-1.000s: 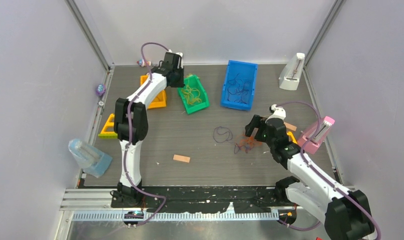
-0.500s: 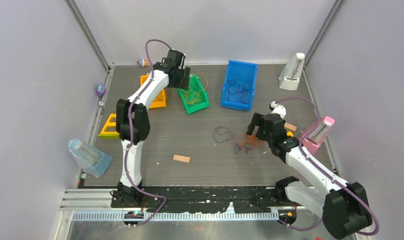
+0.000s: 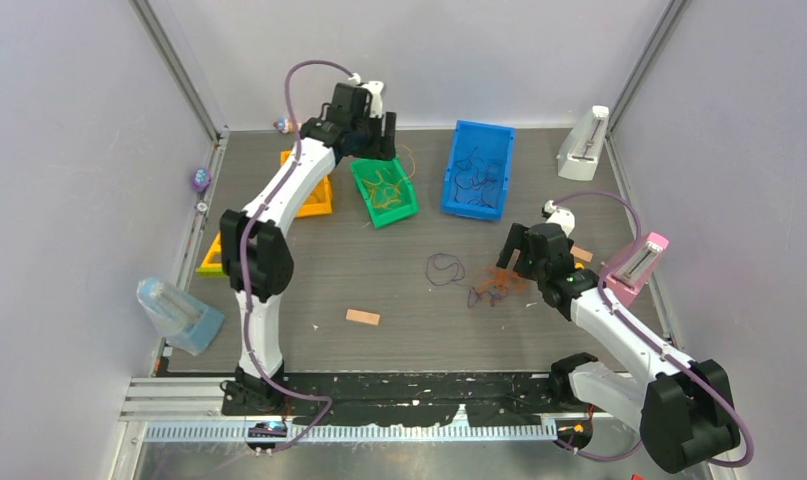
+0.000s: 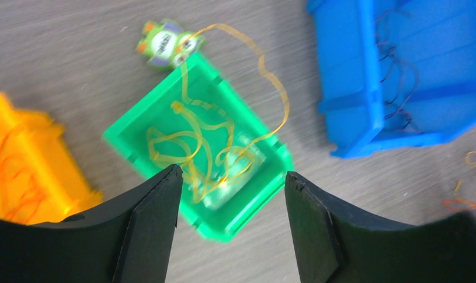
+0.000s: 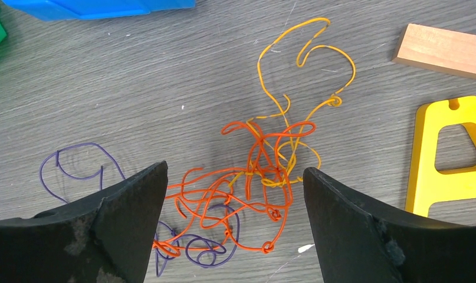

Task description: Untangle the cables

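A tangle of cables lies on the table, with orange-red strands knotted to a yellow cable and a purple cable. In the top view the tangle is right of centre. My right gripper hovers just above it, open and straddling the orange strands without touching them. My left gripper is open and empty above the green bin. That bin holds yellow cables, and one loop hangs out over its rim.
A blue bin holds dark cables, and an orange bin holds orange ones. A green toy sits behind the green bin. Near the tangle are a wooden block and a yellow frame. A pink device stands at the right.
My left gripper has opened, risen and shifted right over the green bin, where a yellow loop now trails over the rim. My right gripper has edged slightly back, still open over the tangle.
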You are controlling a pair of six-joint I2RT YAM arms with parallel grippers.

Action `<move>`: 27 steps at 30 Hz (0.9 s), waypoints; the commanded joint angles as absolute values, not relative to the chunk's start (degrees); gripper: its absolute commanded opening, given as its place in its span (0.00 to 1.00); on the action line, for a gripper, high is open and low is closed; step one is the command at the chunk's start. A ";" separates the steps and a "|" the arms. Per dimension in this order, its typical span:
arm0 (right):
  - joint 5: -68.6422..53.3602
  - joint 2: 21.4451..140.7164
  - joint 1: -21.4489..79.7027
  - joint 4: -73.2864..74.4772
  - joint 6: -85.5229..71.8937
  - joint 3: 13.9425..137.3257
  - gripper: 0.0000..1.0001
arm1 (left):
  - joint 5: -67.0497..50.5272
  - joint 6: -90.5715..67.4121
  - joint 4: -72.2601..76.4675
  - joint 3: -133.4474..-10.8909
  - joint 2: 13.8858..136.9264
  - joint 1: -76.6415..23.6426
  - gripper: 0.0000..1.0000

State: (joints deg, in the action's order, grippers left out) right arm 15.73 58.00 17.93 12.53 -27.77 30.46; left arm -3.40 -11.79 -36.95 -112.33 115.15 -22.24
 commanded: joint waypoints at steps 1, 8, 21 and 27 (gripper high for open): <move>15.33 56.13 17.71 11.87 -27.91 33.12 0.89 | -10.69 -14.68 -34.67 -121.24 123.67 -23.55 0.65; 14.37 55.38 17.45 11.34 -27.91 32.97 0.89 | -12.63 -22.57 -30.49 -127.99 132.82 -23.55 0.64; 13.78 54.46 16.91 11.29 -27.45 32.69 0.89 | -19.00 -27.26 -30.87 -134.42 139.35 -21.88 0.00; 13.51 53.11 16.79 11.28 -27.58 31.52 0.88 | -18.79 -24.76 -24.47 -118.49 126.25 -19.72 0.00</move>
State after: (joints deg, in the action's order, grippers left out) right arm 13.72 55.27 17.10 12.51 -27.70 30.92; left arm -17.58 -26.55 -31.38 -127.13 138.69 -21.69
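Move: The stray loop of the yellow cable, sticking up over the right side of the green bin, is about 7 cm ahead of my left hand, 9 cm to its right and 10 cm below. The green bin's middle sits some 9 cm ahead and 3 cm right, with the blue bin about 15 cm ahead and 25 cm right. From my right hand the loop is roughly 25 cm ahead and 21 cm left, about level. I swing my open left hand down about 10 cm, right 8 cm and forward 6 cm to the yellow loop over the green bin's right wall, rolling its left side down and tipping the fingers down, some 20 degrees in all. There I shut the fingers and pinch the cable between the tips, then start easing back and left, keeping hold. ##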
